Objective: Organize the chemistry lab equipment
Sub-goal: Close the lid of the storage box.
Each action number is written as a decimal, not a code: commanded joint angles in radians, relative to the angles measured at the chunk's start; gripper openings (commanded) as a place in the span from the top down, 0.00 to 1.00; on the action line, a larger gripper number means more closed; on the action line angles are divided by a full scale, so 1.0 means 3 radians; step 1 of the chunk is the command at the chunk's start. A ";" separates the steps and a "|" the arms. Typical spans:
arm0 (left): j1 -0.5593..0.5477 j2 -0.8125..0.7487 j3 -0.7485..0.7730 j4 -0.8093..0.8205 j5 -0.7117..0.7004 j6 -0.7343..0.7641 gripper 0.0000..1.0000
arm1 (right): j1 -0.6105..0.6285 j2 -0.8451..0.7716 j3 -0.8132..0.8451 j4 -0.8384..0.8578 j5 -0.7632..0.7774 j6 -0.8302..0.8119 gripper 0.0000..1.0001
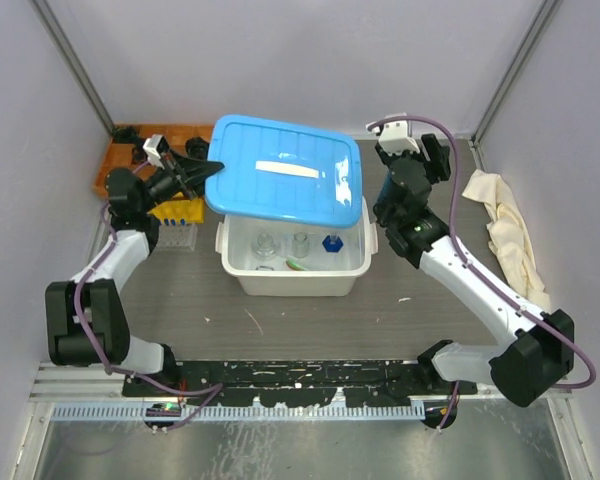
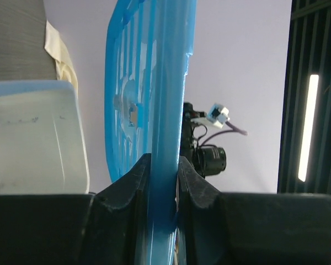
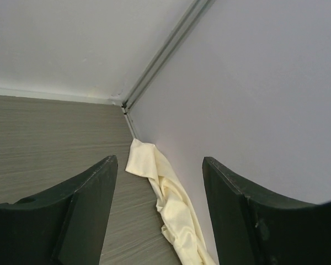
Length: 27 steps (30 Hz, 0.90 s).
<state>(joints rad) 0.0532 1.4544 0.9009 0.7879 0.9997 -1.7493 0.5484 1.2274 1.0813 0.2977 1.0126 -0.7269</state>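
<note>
My left gripper (image 1: 202, 172) is shut on the left edge of a blue lid (image 1: 285, 172), which covers the back part of a white bin (image 1: 295, 280). In the left wrist view both fingers (image 2: 133, 185) press the lid's rim (image 2: 165, 110), with the bin (image 2: 33, 143) to the left. Inside the bin lie a small glass flask (image 1: 265, 245), a clear glass tube (image 1: 300, 244), a blue cap (image 1: 332, 243) and a green spoon (image 1: 298, 265). A yellow tube rack (image 1: 175, 212) stands under my left wrist. My right gripper (image 1: 435, 158) is open and empty beside the lid's right end.
An orange tray (image 1: 120, 160) of black parts sits in the back left corner. A cream cloth (image 1: 505, 225) lies along the right wall, and the right wrist view shows this cloth (image 3: 171, 204) between the spread fingers (image 3: 94, 187). Walls close in on three sides.
</note>
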 commanded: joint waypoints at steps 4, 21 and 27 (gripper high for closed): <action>-0.0053 -0.0445 -0.0566 0.0698 0.0063 -0.0331 1.00 | -0.0036 0.0194 0.0254 -0.0406 -0.0071 0.0611 0.32; -0.0060 -0.1161 -0.1425 0.0017 -0.0106 0.0166 1.00 | -0.0053 0.0310 0.0406 -0.0728 -0.0265 0.1005 0.34; -0.0069 -0.1188 -0.1486 -0.0160 -0.0143 0.0319 1.00 | -0.0054 0.0286 0.0391 -0.0826 -0.0316 0.1114 0.34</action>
<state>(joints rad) 0.0383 1.1275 0.4511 0.7715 0.9688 -1.7252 0.5346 1.3361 1.1580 0.0505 0.9291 -0.4370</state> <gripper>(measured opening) 0.215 0.664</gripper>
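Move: The left hand holds the blue lid by its left edge. The storage box to be covered has its middle about 10 cm back and 16 cm right of this hand, some 19 cm below it. The glass flask inside stands about 10 cm back and 8 cm right, and the yellow rack about 4 cm back and 11 cm left. From the empty right hand the box lies roughly 12 cm back and 26 cm left, some 23 cm lower. Still pinching the lid's left edge, the left hand draws it back nearly 9 cm over the open storage box and sinks about 7 cm towards the rim, going mostly back at first and then lowering more, its wrist tipping slightly down. Meanwhile the empty right hand, fingers still open, sinks about 5 cm beyond the box's right side while easing a little forward and left, without touching the lid. ##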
